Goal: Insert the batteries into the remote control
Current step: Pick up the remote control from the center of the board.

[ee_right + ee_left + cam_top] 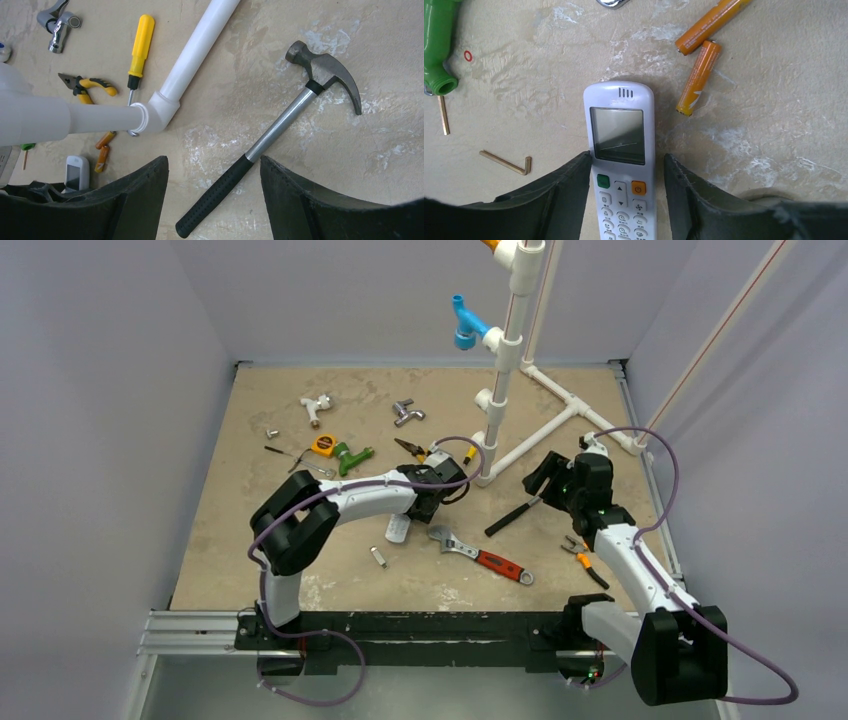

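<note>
The white remote control [619,150] lies face up on the table, display end away from me. My left gripper [626,156] straddles it just below the display. The left finger touches the remote's edge, and a narrow gap shows at the right finger, so the gripper is open. Two orange batteries [698,77] [711,22] lie loose on the table to the remote's upper right. In the right wrist view the remote [77,172] and the batteries [102,157] appear at lower left. My right gripper [212,160] hangs open above a hammer's black handle [220,195], holding nothing.
A white PVC pipe frame [520,430] stands between the arms. Nearby lie a hammer [280,125], a red-handled wrench [480,552], a yellow screwdriver [140,40], pliers [87,85], a green fitting [439,45], an allen key [506,162] and a small white piece [398,529].
</note>
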You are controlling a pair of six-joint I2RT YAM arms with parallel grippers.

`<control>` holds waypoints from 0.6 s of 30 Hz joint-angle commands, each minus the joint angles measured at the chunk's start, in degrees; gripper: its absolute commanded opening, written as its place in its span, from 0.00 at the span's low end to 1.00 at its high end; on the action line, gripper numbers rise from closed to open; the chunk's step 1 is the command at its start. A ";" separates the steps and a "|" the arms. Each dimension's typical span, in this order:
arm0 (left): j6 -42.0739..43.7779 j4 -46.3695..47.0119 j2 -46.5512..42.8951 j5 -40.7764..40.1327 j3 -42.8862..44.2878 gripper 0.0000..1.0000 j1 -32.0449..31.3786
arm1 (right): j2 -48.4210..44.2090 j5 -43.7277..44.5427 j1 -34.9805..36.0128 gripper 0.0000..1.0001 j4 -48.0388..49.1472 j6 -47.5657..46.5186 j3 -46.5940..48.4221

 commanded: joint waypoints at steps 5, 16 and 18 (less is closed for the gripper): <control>1.79 -2.04 1.29 -1.16 -1.50 0.46 0.08 | 0.19 -0.68 0.19 0.64 1.75 -0.30 0.18; 2.39 0.51 1.43 3.25 -5.56 0.21 0.17 | -0.08 -0.52 0.18 0.66 0.93 -0.22 0.66; 2.35 0.64 1.02 3.44 -5.92 0.13 0.37 | -0.25 -0.52 0.17 0.66 0.85 -0.21 0.64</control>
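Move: The remote control lies flat with its upper half between my open left fingertips, its middle some 3 cm back and 1 cm left of my left hand, barely below it. Two orange batteries lie about 6 cm ahead and 7 cm to the right; a hex key is roughly 10 cm left, level with the hand; the wrench sits some 11 cm back and 16 cm right. From my right hand, the remote is about 27 cm left, 5 cm back and 9 cm lower. I squeeze my left fingers together around the remote just below its screen, narrowing from a bit over half open to about a quarter. As they close, the hand eases about 1.5 cm left and sinks nearly 1 cm towards the board, with only a slight roll. By the end both fingertips pinch the remote across its thickness. ##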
